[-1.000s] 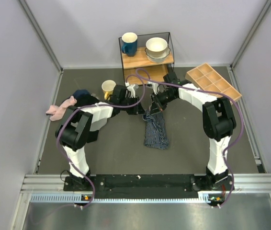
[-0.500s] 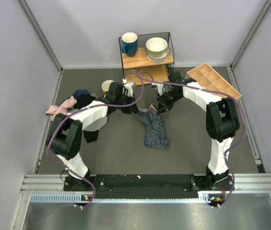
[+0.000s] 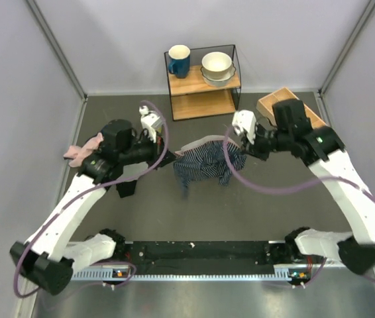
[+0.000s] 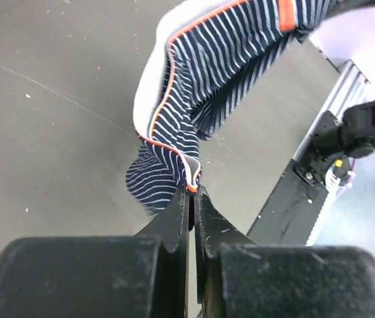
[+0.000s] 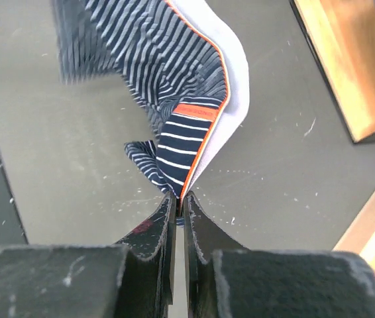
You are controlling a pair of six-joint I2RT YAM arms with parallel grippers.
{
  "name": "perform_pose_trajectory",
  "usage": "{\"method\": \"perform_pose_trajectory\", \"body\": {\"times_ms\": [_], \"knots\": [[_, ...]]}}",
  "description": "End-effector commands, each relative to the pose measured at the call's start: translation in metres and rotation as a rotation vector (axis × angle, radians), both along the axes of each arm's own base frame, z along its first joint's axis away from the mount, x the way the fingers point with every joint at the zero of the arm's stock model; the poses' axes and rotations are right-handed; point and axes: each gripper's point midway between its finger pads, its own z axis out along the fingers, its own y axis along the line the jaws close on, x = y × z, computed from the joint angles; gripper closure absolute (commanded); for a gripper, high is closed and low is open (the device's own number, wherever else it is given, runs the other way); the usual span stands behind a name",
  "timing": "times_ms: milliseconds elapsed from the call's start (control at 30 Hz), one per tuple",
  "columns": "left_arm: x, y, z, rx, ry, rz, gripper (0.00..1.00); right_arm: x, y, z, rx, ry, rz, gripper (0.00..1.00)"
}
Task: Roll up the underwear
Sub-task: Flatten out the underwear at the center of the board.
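Note:
The underwear (image 3: pixel 204 164), navy with thin white stripes, a pale waistband edged in orange and a red tag, hangs in the air above the dark table (image 3: pixel 260 199). It is stretched by its waistband between both grippers. My left gripper (image 3: pixel 172 158) is shut on the waistband's left end, and the pinched corner shows at the left gripper (image 4: pixel 192 189) with the underwear (image 4: pixel 207 79) drooping beyond. My right gripper (image 3: pixel 242 151) is shut on the other end; the right gripper (image 5: pixel 179 197) pinches the band's edge, the underwear (image 5: pixel 148 59) hanging past it.
A wooden shelf (image 3: pixel 204 85) at the back carries a blue mug (image 3: pixel 178 60) and stacked bowls (image 3: pixel 216 67). A wooden compartment tray (image 3: pixel 271 102) is partly hidden behind the right arm. A pink cloth (image 3: pixel 81 151) lies at the left. The base rail (image 3: pixel 201 252) runs along the near edge.
The left gripper has shut on the waistband. Both arms have risen and pulled apart, lifting the underwear off the table and spreading it between them.

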Motion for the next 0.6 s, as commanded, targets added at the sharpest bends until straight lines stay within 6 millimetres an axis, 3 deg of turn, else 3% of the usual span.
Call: {"method": "perform_pose_trajectory", "body": {"times_ms": [0, 67, 200, 300, 333, 367, 400, 467, 500, 567], "knots": [[-0.046, 0.017, 0.028, -0.031, -0.072, -0.051, 1.00, -0.073, -0.012, 0.016, -0.044, -0.105, 0.159, 0.97], [-0.067, 0.024, 0.049, -0.070, -0.131, -0.062, 1.00, -0.099, -0.019, 0.026, -0.012, -0.112, 0.196, 0.97], [-0.100, 0.034, 0.078, -0.127, -0.200, -0.089, 1.00, -0.126, -0.033, 0.032, 0.007, -0.105, 0.221, 0.97], [-0.098, 0.035, 0.082, -0.138, -0.202, -0.066, 1.00, -0.132, -0.034, 0.036, 0.056, -0.112, 0.216, 0.96], [-0.093, 0.036, 0.080, -0.129, -0.206, -0.050, 1.00, -0.122, -0.038, 0.034, 0.041, -0.128, 0.166, 0.96], [-0.085, 0.035, 0.079, -0.119, -0.204, -0.027, 1.00, -0.111, -0.042, 0.031, 0.026, -0.137, 0.107, 0.95], [-0.065, 0.034, 0.068, -0.088, -0.181, 0.018, 1.00, -0.097, -0.046, 0.014, -0.004, -0.103, 0.035, 0.94], [-0.033, 0.029, 0.061, -0.063, -0.185, 0.077, 1.00, -0.054, -0.058, -0.002, -0.078, -0.138, -0.121, 0.93], [-0.004, 0.022, 0.040, -0.012, -0.129, 0.111, 1.00, -0.035, -0.068, -0.030, -0.111, -0.051, -0.216, 0.93], [0.048, 0.024, 0.021, 0.066, -0.134, 0.229, 1.00, 0.006, -0.076, -0.043, -0.079, -0.022, -0.344, 0.92]]}}
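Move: Each hand holds one end of the underwear's waistband in the air, the right hand roughly 19 cm to the right of the left and 2 cm farther out. The board's center lies about 21 cm below both, some 5 cm ahead and 8 cm right of the left hand, 3 cm ahead and 11 cm left of the right. From the left hand the yellow mug is 20 cm ahead, 10 cm left. From the right hand the wooden tray is 22 cm ahead, 16 cm right. Still pinching the two ends of the waistband, both hands swing the underwear back towards the bases and up, the left about 10 cm back and 8 up, the right 12 back and 4 up, then reverse forward and down. The right hand also drifts 5 cm to its right and the left a little leftward, drawing the waistband apart. The left fingertips tip up some 13 degrees, then partly return. ##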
